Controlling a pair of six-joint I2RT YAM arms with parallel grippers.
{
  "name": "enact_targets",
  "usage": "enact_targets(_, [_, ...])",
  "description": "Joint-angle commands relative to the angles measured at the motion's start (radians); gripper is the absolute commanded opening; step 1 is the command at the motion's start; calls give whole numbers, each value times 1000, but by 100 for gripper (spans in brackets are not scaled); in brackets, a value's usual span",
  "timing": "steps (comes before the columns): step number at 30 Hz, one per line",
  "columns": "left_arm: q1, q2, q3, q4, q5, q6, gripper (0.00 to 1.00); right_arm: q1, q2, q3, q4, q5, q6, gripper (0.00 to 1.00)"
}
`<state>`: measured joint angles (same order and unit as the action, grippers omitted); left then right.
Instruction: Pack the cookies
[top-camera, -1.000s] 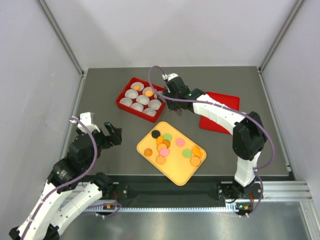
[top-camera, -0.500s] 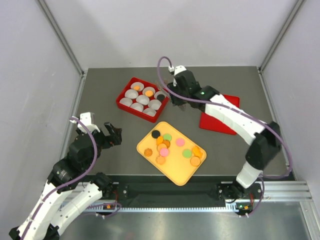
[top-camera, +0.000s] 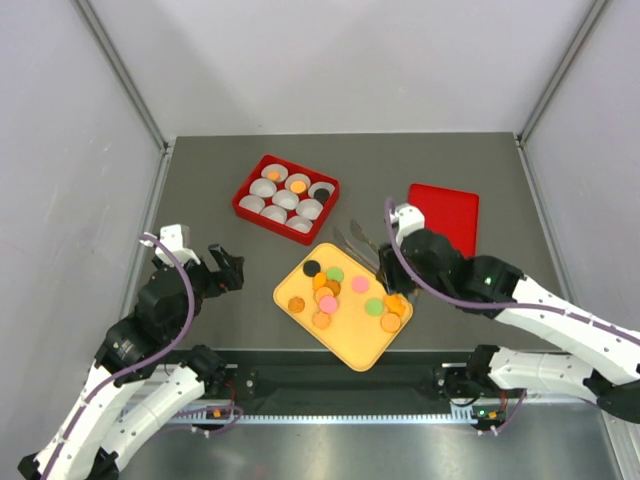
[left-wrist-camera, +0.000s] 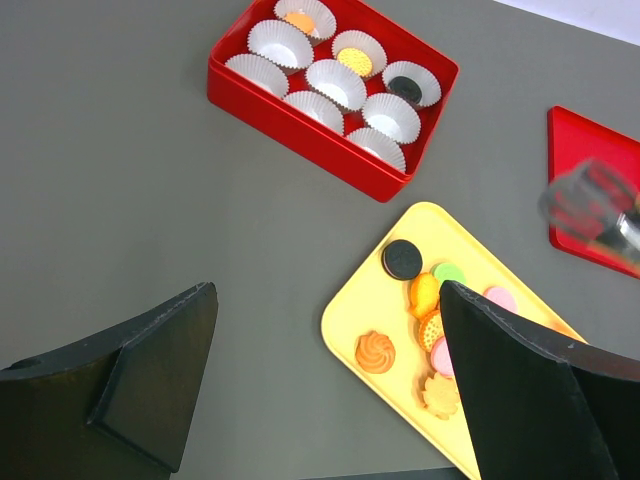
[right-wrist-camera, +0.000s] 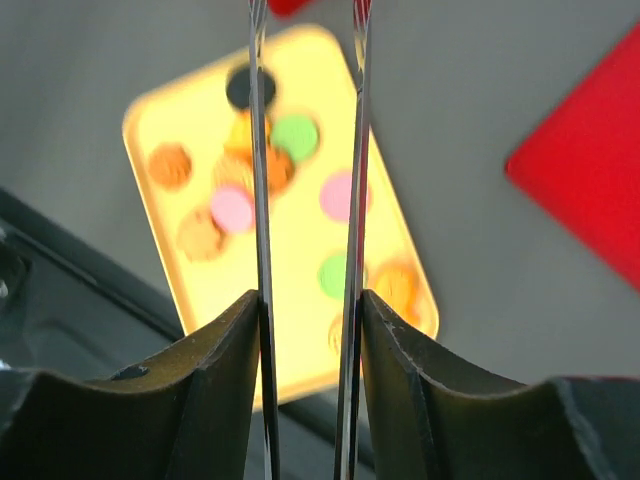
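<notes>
Several cookies (top-camera: 335, 290) in orange, pink, green and black lie on a yellow tray (top-camera: 360, 345); the left wrist view shows the black cookie (left-wrist-camera: 403, 259) there, and the right wrist view a pink cookie (right-wrist-camera: 232, 207). The red box (top-camera: 243, 200) of white paper cups holds two orange cookies (top-camera: 298, 185) and a black cookie (top-camera: 321, 192). My right gripper (top-camera: 388, 258) (right-wrist-camera: 308, 300) is shut on metal tongs (top-camera: 355, 240) (right-wrist-camera: 262, 150), whose blades hang apart over the tray's far right side with nothing seen between them. My left gripper (top-camera: 225, 268) (left-wrist-camera: 325, 290) stands open left of the tray, holding nothing.
A flat red lid (top-camera: 445, 215) lies at the back right, beside my right arm. The box (left-wrist-camera: 300, 140) sits at the back left of the dark table. Grey walls close in on both sides and the back.
My right arm has drawn the tongs back from over the red box to the tray's far right side. A black cookie now shows in a cup. The left arm has not moved.
</notes>
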<state>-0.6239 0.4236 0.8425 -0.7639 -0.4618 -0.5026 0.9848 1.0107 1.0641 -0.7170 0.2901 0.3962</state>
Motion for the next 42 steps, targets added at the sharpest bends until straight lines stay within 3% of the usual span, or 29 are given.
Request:
enact_targets(1, [-2,6,-6,32,3,9,97,60,-63,-75,-97,76,127,42])
enact_targets(7, [-2,6,-6,32,3,10,97,144,-96,-162,-157,110,202,41])
enact_targets(42, [-2,0,-5,28,-5,6,97,180,-14,-239,-79,63,211,45])
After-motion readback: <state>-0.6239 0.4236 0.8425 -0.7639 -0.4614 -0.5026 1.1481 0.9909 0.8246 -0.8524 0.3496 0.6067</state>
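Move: The tongs stay in my right hand. The pink cookie at the right-front part of the yellow tray lies about 4 cm ahead of that hand, 5 cm to its left and some 21 cm below. The nearer green cookie is roughly 5 cm back and 3 cm right of the pink one; the fish cookie is about 5 cm back and 8 cm right of the pink one. From my left hand the pink cookie is about 4 cm ahead, 28 cm right and 25 cm down. I keep the tongs part-open in my right hand and bring them down over the tray towards the pink cookie, lowering about 10 cm while drawing back some 6 cm and a little to the right. Most of it goes in one quick sweep, with the wrist tipping the fingers some 15 degrees more steeply down; then I creep lower until the blades straddle the pink cookie. ##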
